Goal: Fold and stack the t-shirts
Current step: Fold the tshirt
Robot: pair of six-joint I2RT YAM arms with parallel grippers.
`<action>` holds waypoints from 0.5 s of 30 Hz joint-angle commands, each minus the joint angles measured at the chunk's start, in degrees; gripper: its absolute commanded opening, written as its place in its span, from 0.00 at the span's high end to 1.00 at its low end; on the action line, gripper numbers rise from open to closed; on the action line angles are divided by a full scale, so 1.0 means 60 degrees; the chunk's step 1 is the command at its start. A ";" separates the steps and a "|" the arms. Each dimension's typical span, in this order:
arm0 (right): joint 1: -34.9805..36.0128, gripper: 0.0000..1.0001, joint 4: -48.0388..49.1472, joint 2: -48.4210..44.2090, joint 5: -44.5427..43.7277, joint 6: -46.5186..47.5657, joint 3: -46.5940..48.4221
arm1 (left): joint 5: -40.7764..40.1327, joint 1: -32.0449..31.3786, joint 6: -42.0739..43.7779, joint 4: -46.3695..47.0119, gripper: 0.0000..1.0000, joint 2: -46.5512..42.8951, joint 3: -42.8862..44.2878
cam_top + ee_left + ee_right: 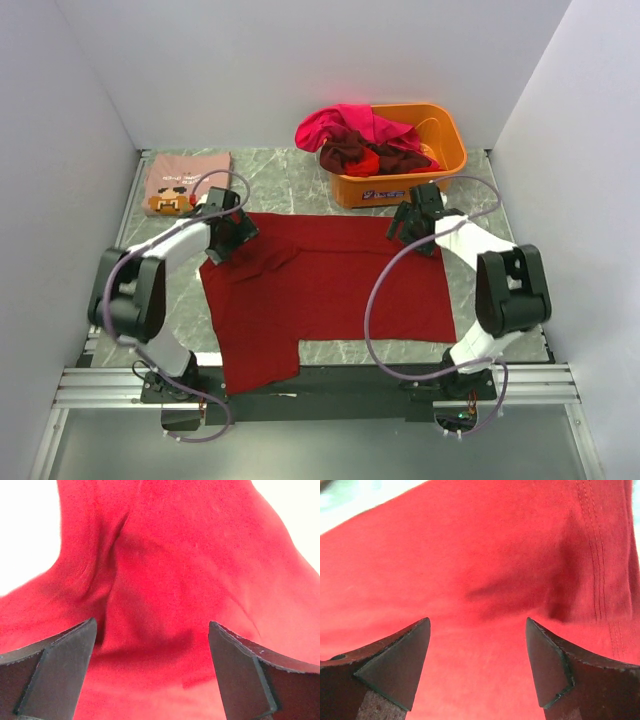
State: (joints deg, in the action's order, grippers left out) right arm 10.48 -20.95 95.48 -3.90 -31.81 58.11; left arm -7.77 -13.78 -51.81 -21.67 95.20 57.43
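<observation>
A dark red t-shirt (pixel 320 290) lies spread flat on the table, with one sleeve hanging toward the near edge. My left gripper (pixel 232 235) is over its far left corner, jaws open; the left wrist view shows wrinkled red cloth (pixel 165 555) under and between the fingers of the left gripper (pixel 152 622). My right gripper (pixel 415 225) is at the far right corner, also open. Below the right gripper (pixel 477 620), red cloth with a stitched hem (pixel 592 555) fills the right wrist view. A folded dusty pink t-shirt (pixel 187 180) with a print lies at the back left.
An orange tub (pixel 445 150) at the back right holds a heap of magenta, maroon and red t-shirts (pixel 365 140). White walls close in the table on three sides. A metal rail (pixel 320 385) runs along the near edge by the arm bases.
</observation>
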 commanded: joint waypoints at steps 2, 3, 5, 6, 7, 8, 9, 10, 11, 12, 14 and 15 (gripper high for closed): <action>-0.0062 0.16 0.0020 -0.1585 0.0415 0.0087 -0.0526 | -0.0170 -0.0105 -0.0357 -0.1409 0.01 -0.2123 -0.0414; -0.0062 0.16 0.0034 -0.1805 0.0430 0.0102 -0.0674 | -0.0141 -0.0309 -0.0460 -0.1587 0.01 -0.2503 -0.0880; -0.0062 0.16 -0.0024 -0.2289 0.0504 0.0204 -0.0981 | 0.0034 -0.0602 -0.0825 -0.2301 0.01 -0.3627 -0.1525; -0.0062 0.15 -0.0111 -0.2407 0.0489 0.0219 -0.1085 | 0.0079 -0.1024 -0.0929 -0.2582 0.00 -0.3997 -0.1718; -0.0062 0.15 -0.0112 -0.2640 0.0547 0.0263 -0.1187 | 0.0050 -0.1304 -0.1090 -0.2990 0.01 -0.4349 -0.1894; -0.0062 0.14 -0.0126 -0.2744 0.0562 0.0292 -0.1362 | -0.0037 -0.1611 -0.1483 -0.3691 0.01 -0.5020 -0.2229; -0.0062 0.14 -0.0141 -0.2846 0.0591 0.0307 -0.1437 | -0.0009 -0.2165 -0.1675 -0.4104 0.01 -0.5331 -0.2407; -0.0062 0.14 -0.0141 -0.3050 0.0621 0.0365 -0.1495 | 0.0006 -0.2403 -0.1909 -0.4456 0.00 -0.5929 -0.2582; -0.0062 0.14 -0.0141 -0.3139 0.0621 0.0380 -0.1583 | 0.0064 -0.2637 -0.2448 -0.4778 0.01 -0.6196 -0.2961; -0.0062 0.13 -0.0141 -0.3300 0.0621 0.0395 -0.1613 | 0.0369 -0.3060 -0.2686 -0.5173 0.00 -0.6474 -0.3183; -0.0062 0.13 -0.0156 -0.3418 0.0621 0.0439 -0.1642 | 0.0736 -0.3414 -0.3170 -0.5149 0.01 -0.7192 -0.3999; -0.0062 0.13 -0.0098 -0.3477 0.0621 0.0468 -0.1657 | 0.1202 -0.3692 -0.3345 -0.5090 0.01 -0.7383 -0.4295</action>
State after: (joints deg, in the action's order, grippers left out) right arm 10.46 -22.17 77.19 -0.38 -30.33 48.34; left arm -5.17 -33.34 -65.34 -46.11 53.54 36.16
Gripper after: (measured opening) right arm 0.871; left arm 0.995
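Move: For the left hand, the near-left sleeve of the red t-shirt lies about 30 cm back and 4 cm right; the shirt's inner corner beside it is about 26 cm back and 12 cm right, all a couple of centimetres lower. The folded pink t-shirt is some 15 cm ahead and 11 cm left. For the right hand, the shirt's near-right corner is about 26 cm back and 8 cm right; the orange basket stands some 17 cm ahead and 2 cm left. Lift the left gripper clear of the red t-shirt's far part and sweep it back about 20 cm towards the near-left sleeve, rising some 5 cm first, starting to sink at the end, turning slightly clockwise. Raise the right gripper about 5 cm and ease it back as far towards the near-right corner, tipping its fingers slightly up. Keep both open. ##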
